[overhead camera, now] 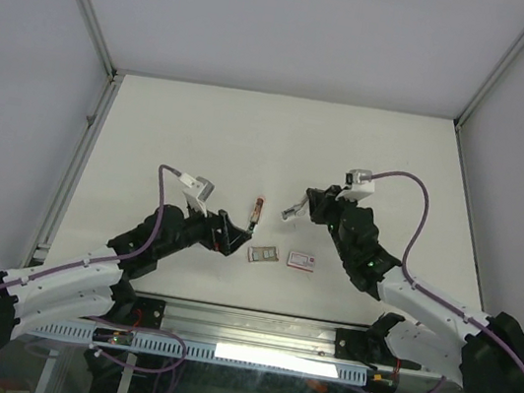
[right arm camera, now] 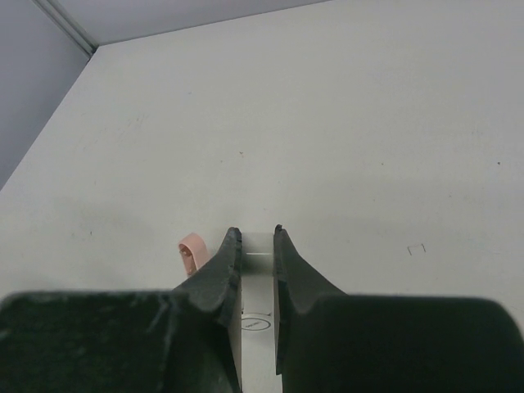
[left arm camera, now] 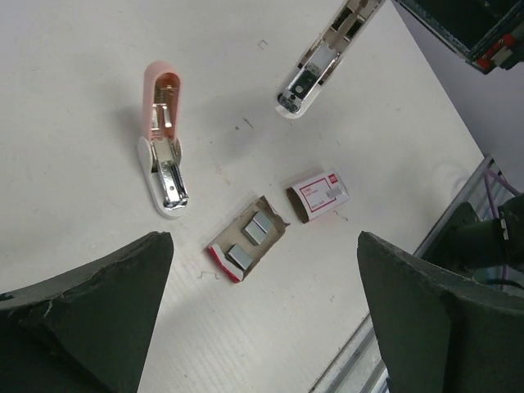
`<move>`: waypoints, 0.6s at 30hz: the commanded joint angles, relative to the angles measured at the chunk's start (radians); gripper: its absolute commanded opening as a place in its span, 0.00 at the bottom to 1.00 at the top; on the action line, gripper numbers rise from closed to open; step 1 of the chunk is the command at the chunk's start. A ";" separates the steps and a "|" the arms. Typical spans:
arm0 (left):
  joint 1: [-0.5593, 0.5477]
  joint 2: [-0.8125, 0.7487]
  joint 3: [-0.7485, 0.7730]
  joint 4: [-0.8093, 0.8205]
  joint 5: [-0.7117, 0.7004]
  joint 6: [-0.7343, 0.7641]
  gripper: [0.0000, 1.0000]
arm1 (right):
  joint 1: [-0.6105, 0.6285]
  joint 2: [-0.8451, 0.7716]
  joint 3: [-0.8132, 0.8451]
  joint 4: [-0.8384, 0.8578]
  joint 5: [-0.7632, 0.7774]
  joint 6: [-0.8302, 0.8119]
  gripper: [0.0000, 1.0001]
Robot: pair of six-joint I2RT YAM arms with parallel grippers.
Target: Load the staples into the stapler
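The staples show as a grey-brown tray (left arm camera: 247,237) (overhead camera: 263,254) with silvery strips in it, lying on the table. Its white, red-labelled box (left arm camera: 319,195) (overhead camera: 301,260) lies just right of it. A pink stapler (left arm camera: 164,139) (overhead camera: 255,212) lies swung open on the table, its metal channel showing; its tip (right arm camera: 193,252) also shows in the right wrist view. My right gripper (right arm camera: 255,233) (overhead camera: 305,206) is shut on a white stapler (right arm camera: 260,303) (left arm camera: 323,61) (overhead camera: 291,210), held above the table. My left gripper (left arm camera: 262,327) (overhead camera: 229,236) hangs wide open, near and left of the tray, with nothing in it.
A metal rail (overhead camera: 251,329) runs along the table's near edge, close to the tray and box. White walls with metal posts (overhead camera: 79,158) bound the table left, right and back.
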 commanded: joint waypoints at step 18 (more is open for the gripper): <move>0.058 0.057 0.056 -0.010 -0.073 -0.089 0.99 | -0.162 0.343 -0.135 0.664 -0.409 0.060 0.00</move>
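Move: The right hand, already pinching one end of the open white stapler, is bringing it towards a bare patch of table about 5 cm to its left, 1 cm ahead and some 18 cm below. The upright open pink stapler stands about 10 cm left and 3 cm ahead. The staple tray lies 5 cm back and 8 cm left, the staple box sleeve 5 cm back and 1 cm right. From the open left hand that patch is some 11 cm ahead, 8 cm right and 12 cm lower. The right hand sinks about 6 cm towards the table, easing forward at first and then drifting some 2 cm left towards the pink stapler, while it turns roughly 10 degrees counter-clockwise and its fingers keep their pinch on the end of the white stapler. The left hand, empty and still wide open, shifts about 2 cm forward and slightly left with a small counter-clockwise turn, then stops, touching nothing. ##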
